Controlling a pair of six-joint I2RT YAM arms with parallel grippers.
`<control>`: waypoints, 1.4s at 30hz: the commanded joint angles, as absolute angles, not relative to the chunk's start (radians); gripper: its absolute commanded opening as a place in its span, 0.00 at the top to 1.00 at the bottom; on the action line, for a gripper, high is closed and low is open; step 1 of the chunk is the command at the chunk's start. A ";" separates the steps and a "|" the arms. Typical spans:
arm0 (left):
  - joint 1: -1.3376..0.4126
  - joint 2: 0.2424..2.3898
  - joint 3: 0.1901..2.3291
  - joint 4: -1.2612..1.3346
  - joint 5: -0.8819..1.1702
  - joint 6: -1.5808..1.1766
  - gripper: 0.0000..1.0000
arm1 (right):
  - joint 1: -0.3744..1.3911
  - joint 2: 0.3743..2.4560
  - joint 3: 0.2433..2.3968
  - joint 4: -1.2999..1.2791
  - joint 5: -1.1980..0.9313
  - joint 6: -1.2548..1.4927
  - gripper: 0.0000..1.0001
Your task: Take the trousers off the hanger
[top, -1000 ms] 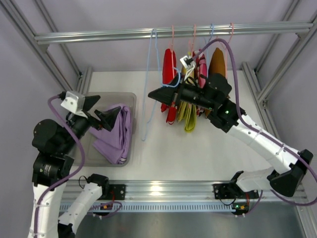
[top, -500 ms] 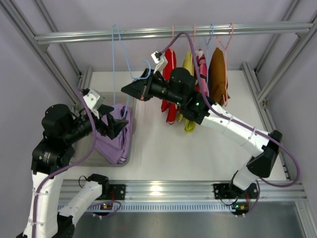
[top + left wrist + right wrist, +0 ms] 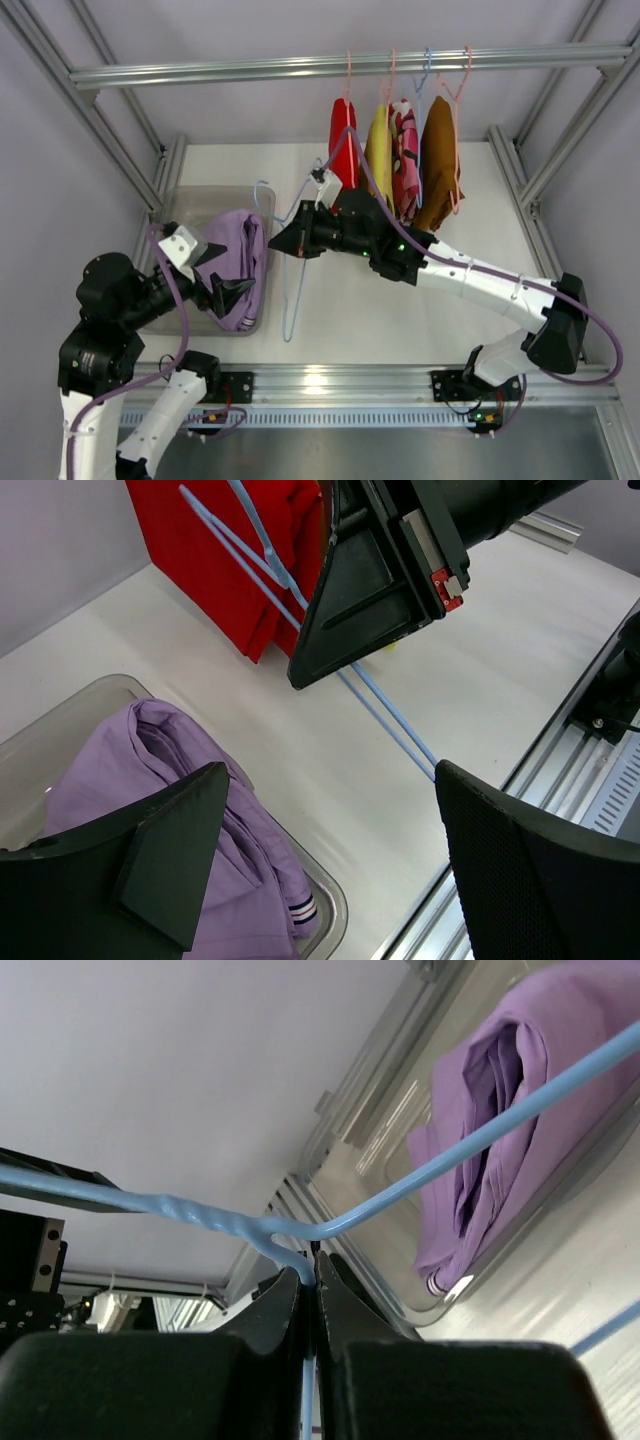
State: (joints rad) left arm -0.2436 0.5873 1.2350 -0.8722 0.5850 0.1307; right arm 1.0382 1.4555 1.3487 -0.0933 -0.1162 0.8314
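The lilac trousers (image 3: 240,262) lie crumpled in a clear bin (image 3: 190,198), off any hanger; they also show in the left wrist view (image 3: 165,780) and the right wrist view (image 3: 510,1130). My right gripper (image 3: 287,241) is shut on a bare blue wire hanger (image 3: 291,300), off the rail and held low over the table; its jaws pinch the wire below the twisted neck (image 3: 312,1282). My left gripper (image 3: 226,277) is open and empty over the bin's near right edge. The red trousers (image 3: 343,140) and the yellow-green trousers (image 3: 378,150) hang on pink hangers from the rail.
A pink patterned garment (image 3: 405,160) and a brown one (image 3: 438,160) also hang from the metal rail (image 3: 200,70). Frame posts stand at the table's sides. The bin rim (image 3: 340,920) lies well below my left gripper (image 3: 330,850). The blue hanger (image 3: 390,712) crosses in front of it.
My right arm has brought the blue hanger down and toward the front. My left gripper has drawn back and lower over the bin's near edge.
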 commanded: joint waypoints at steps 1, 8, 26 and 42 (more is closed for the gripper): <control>-0.239 0.580 1.207 -0.865 0.600 0.135 0.11 | 1.066 1.387 1.348 -0.072 -0.083 0.836 1.00; -0.239 0.643 1.209 -0.894 0.617 0.127 0.14 | 1.046 1.544 1.505 -0.051 -0.107 0.997 1.00; -0.239 0.804 1.224 -0.818 0.440 0.018 0.65 | 1.045 1.684 1.695 -0.032 -0.086 1.081 1.00; -0.161 0.681 1.250 -0.821 0.011 -0.156 1.00 | 0.988 1.551 1.537 -0.043 -0.081 0.976 0.01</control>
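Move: The hanger hangs pinched near its neck by the right hand; the middle of its lower sloping side lies about 8 cm to the right of the open left fingers, 2 cm ahead and some 4 cm below. From the right hand that part is 2 cm back, 2 cm to the right and 5 cm lower. Far below the left hand, roughly 23 cm down, the purple trousers lie 1 cm ahead and 5 cm to its left; the tray's middle is 2 cm ahead, 10 cm left and 25 cm down. The left fingers shut on the hanger's sloping side below the neck, after that hand goes some 6 cm forward and 5 cm down, tipping downward. Meanwhile the right hand carries the hanger about 6 cm left, rising and edging forward, then opens wide, lets go and starts back right. The left hand takes the hanger left and a little up, swinging about 30 degrees counter-clockwise. ##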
